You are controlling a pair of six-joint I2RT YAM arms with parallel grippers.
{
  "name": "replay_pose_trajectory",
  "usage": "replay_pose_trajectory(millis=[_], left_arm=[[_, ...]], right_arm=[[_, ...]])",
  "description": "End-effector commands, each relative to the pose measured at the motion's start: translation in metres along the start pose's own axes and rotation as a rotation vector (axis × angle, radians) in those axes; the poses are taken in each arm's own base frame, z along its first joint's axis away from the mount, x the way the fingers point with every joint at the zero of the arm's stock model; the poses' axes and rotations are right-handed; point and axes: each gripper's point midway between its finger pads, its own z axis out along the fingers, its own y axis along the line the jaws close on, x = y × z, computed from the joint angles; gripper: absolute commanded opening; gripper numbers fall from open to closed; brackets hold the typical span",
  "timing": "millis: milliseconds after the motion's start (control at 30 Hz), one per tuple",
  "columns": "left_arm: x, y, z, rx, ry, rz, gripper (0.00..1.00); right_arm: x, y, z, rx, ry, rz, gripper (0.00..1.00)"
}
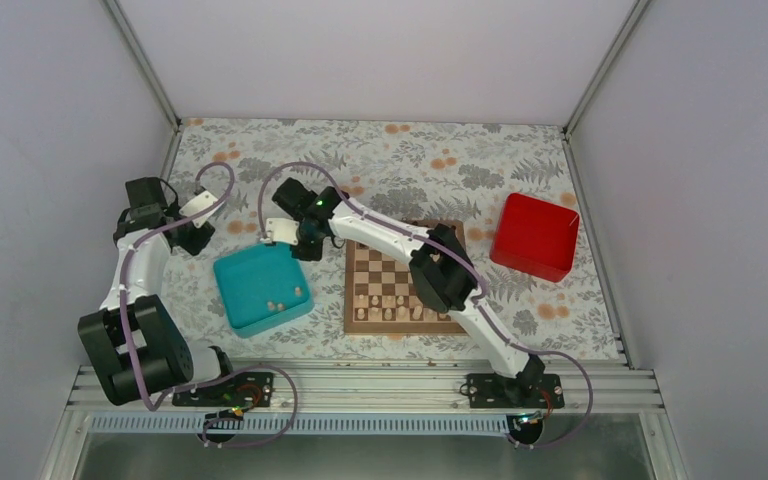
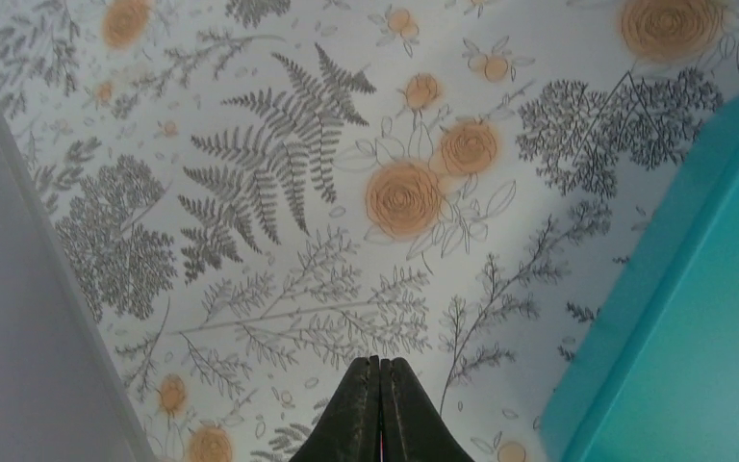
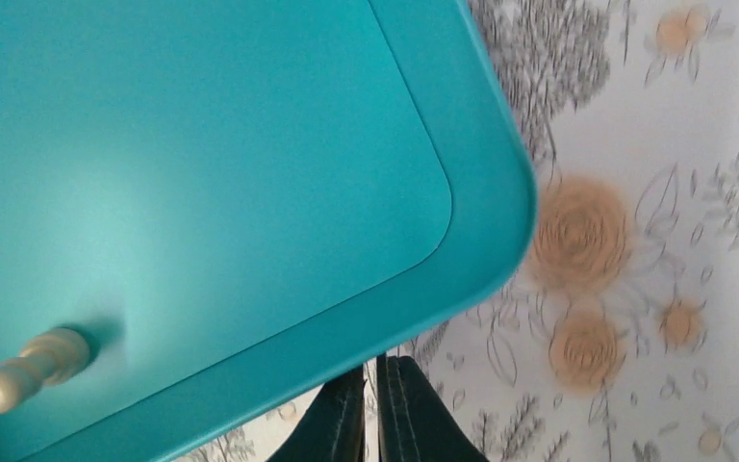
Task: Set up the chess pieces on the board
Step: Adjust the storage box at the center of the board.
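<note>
The board [image 1: 357,262] lies right of a teal tray [image 1: 243,270]. Several pale chess pieces [image 1: 392,312] stand in its two near rows. A few more pale pieces [image 1: 276,304] lie in the tray's near part; one pale piece [image 3: 29,371] stands upright on the tray floor. My right gripper [image 1: 282,240] [image 3: 373,366] is shut and holds nothing, at the tray's far right corner; the tray rim [image 3: 500,241] hides one fingertip. My left gripper [image 1: 200,238] [image 2: 380,361] is shut and holds nothing, well above the patterned cloth just left of the tray wall [image 2: 654,279].
A red box [image 1: 533,236] stands right of the board. My right arm's forearm [image 1: 440,272] crosses above the board's far right part. Grey walls close in the table on the left [image 2: 10,318], right and back.
</note>
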Motion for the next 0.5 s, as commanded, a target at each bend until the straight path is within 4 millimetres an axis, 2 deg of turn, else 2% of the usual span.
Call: replay_pose_trajectory(millis=[0, 100, 200, 367, 467], left_arm=[[0.012, -0.007, -0.007, 0.039, 0.009, 0.015, 0.02], [0.019, -0.006, -0.006, 0.059, 0.02, 0.003, 0.02], [0.027, -0.008, 0.001, 0.085, 0.041, -0.004, 0.02], [0.046, -0.012, 0.02, 0.143, 0.1, -0.013, 0.02], [0.062, -0.021, 0.03, 0.196, 0.154, -0.008, 0.02]], right_arm=[[-0.044, 0.013, -0.002, -0.012, -0.135, -0.049, 0.07], [-0.045, 0.008, -0.013, 0.051, -0.107, -0.05, 0.07], [-0.038, 0.011, -0.04, 0.072, -0.098, -0.04, 0.05], [-0.007, 0.035, -0.071, 0.067, 0.004, -0.039, 0.04], [0.016, 0.061, -0.073, -0.002, 0.084, -0.042, 0.04]])
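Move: My right fingers are shut, low against the outside of the storage box's right wall, near its far end. The box's middle lies about 10 cm to my right hand's left and 7 cm back, 2 cm lower. The nearest white piece inside is some 3 cm left and 8 cm back; the chessboard's middle is about 24 cm right and 5 cm back. From my left hand the box's middle is roughly 15 cm right, 13 cm back and 8 cm below. With my right fingertips still on the box's right wall I shove left another 2.5 cm or so, then come off the wall, swinging right and back towards my base by about 4 cm each while rising. Meanwhile my left hand, fingers shut, sinks nearly 5 cm beside the box's left side, easing slightly back and left as its fingers tip more downward. ##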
